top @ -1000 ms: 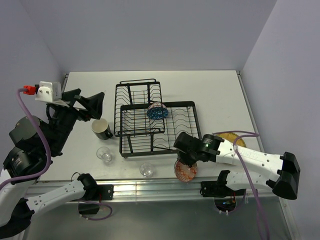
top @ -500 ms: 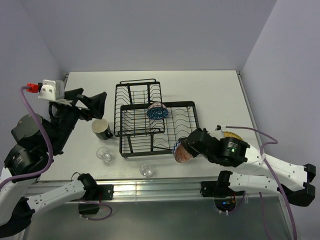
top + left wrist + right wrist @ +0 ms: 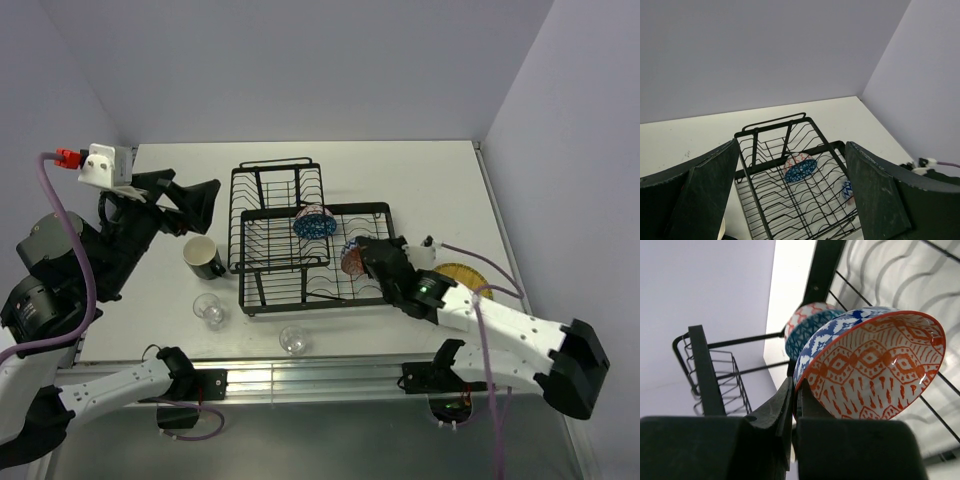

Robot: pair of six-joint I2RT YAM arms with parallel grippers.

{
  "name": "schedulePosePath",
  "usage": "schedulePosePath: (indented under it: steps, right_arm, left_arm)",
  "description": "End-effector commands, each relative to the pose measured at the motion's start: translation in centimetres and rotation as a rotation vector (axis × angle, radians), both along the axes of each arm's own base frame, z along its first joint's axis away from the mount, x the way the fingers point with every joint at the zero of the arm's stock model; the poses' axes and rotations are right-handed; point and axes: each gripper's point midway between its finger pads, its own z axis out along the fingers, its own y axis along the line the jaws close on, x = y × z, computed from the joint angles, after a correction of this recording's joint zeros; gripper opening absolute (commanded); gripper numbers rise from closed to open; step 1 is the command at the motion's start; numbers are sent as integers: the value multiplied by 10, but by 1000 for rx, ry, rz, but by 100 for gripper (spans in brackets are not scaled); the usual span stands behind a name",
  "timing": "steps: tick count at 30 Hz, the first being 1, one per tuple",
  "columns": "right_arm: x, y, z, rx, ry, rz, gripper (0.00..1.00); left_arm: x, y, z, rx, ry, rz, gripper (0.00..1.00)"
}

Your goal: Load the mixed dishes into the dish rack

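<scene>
The black wire dish rack (image 3: 340, 208) stands mid-table, and a small blue patterned bowl (image 3: 315, 222) rests on edge in it. My right gripper (image 3: 366, 260) is shut on the rim of the orange-red patterned bowl (image 3: 351, 258) and holds it tilted over the rack's right side. In the right wrist view this orange-red bowl (image 3: 875, 370) hangs just in front of the blue bowl (image 3: 810, 322). My left gripper (image 3: 190, 205) hangs open and empty, high to the left of the rack. Left of the rack are a black mug (image 3: 203, 258) and one clear glass cup; another stands in front of the rack. A yellow plate (image 3: 468, 277) lies partly under the right arm.
Purple walls close in the white table at the back and on both sides. The left wrist view looks down between its wide fingers onto the rack (image 3: 775, 121), the blue bowl (image 3: 800, 167) and the orange-red bowl (image 3: 847, 191).
My right arm has lifted the orange-red bowl from the table's front edge up and back over the rack. The left arm has risen slightly, still open.
</scene>
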Motion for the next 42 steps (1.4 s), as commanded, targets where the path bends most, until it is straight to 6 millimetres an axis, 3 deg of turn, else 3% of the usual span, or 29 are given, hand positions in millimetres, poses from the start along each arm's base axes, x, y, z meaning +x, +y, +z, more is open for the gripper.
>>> schedulePosePath:
  steps: [1, 2, 3, 4, 6, 9, 13, 15, 16, 17, 19, 21, 22, 26, 42]
  right_arm:
    - [42, 29, 56, 141, -217, -6, 0]
    - [47, 34, 59, 147, -233, -3, 0]
    - [54, 41, 48, 120, -227, 0, 0]
    - [60, 48, 67, 167, -304, 2, 0]
    - [67, 56, 52, 161, -332, 15, 0]
    - [73, 66, 47, 193, -357, 18, 0]
    - [75, 69, 51, 237, -452, 23, 0]
    - [77, 73, 36, 247, -438, 17, 0]
    - [77, 74, 49, 294, -495, 13, 0]
    - [79, 78, 39, 285, -492, 18, 0]
    - [78, 88, 45, 319, -519, 32, 0]
    - [80, 96, 37, 310, -507, 30, 0]
    - [78, 103, 44, 336, -525, 37, 0]
    - [78, 116, 37, 340, -520, 41, 0]
    - [62, 112, -6, 305, -446, 14, 0]
  left_arm:
    - [-6, -6, 8, -15, 2, -48, 93]
    - [-6, -6, 9, -16, 1, -49, 93]
    - [-6, -6, 9, -17, 2, -51, 93]
    - [-7, -7, 9, -23, 2, -55, 93]
    - [-7, -7, 9, -26, 2, -59, 93]
    - [-9, -9, 7, -18, 12, -70, 93]
    - [-10, -6, 2, -2, 23, -68, 93]
    - [-10, -3, 0, 5, 27, -56, 93]
    - [-10, -3, -1, 9, 31, -54, 93]
    - [-10, -3, -1, 15, 30, -55, 93]
    - [-9, -4, -3, 28, 35, -56, 94]
    - [-8, -6, -2, 36, 36, -59, 94]
    - [-8, -7, -3, 45, 38, -63, 94]
    - [-7, -9, -2, 53, 37, -69, 93]
    - [-7, -15, -9, 71, 61, -88, 93]
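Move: The blue bowl already standing in the dish rack is about 11 cm ahead of the right hand, 12 cm to its left and 6 cm lower; the space just on its near side is where the pinched red-patterned bowl is going. The rack's upper tier lies some 12 cm ahead and 20 cm left, slightly lower. The yellow plate is level with this hand, 23 cm right and 13 cm down. From the left hand, the blue bowl lies 18 cm ahead, 18 cm right and 36 cm below. The red-patterned bowl, still pinched by its rim, is carried over the rack towards the near side of the blue bowl: the right hand first sweeps forward and left together, about 7 cm each way, then goes 5 cm farther left, sinking a little and easing back slightly. The wrist tips the fingers up by 20-odd degrees to nearly level and rolls its left side up, with the fingers kept shut. ##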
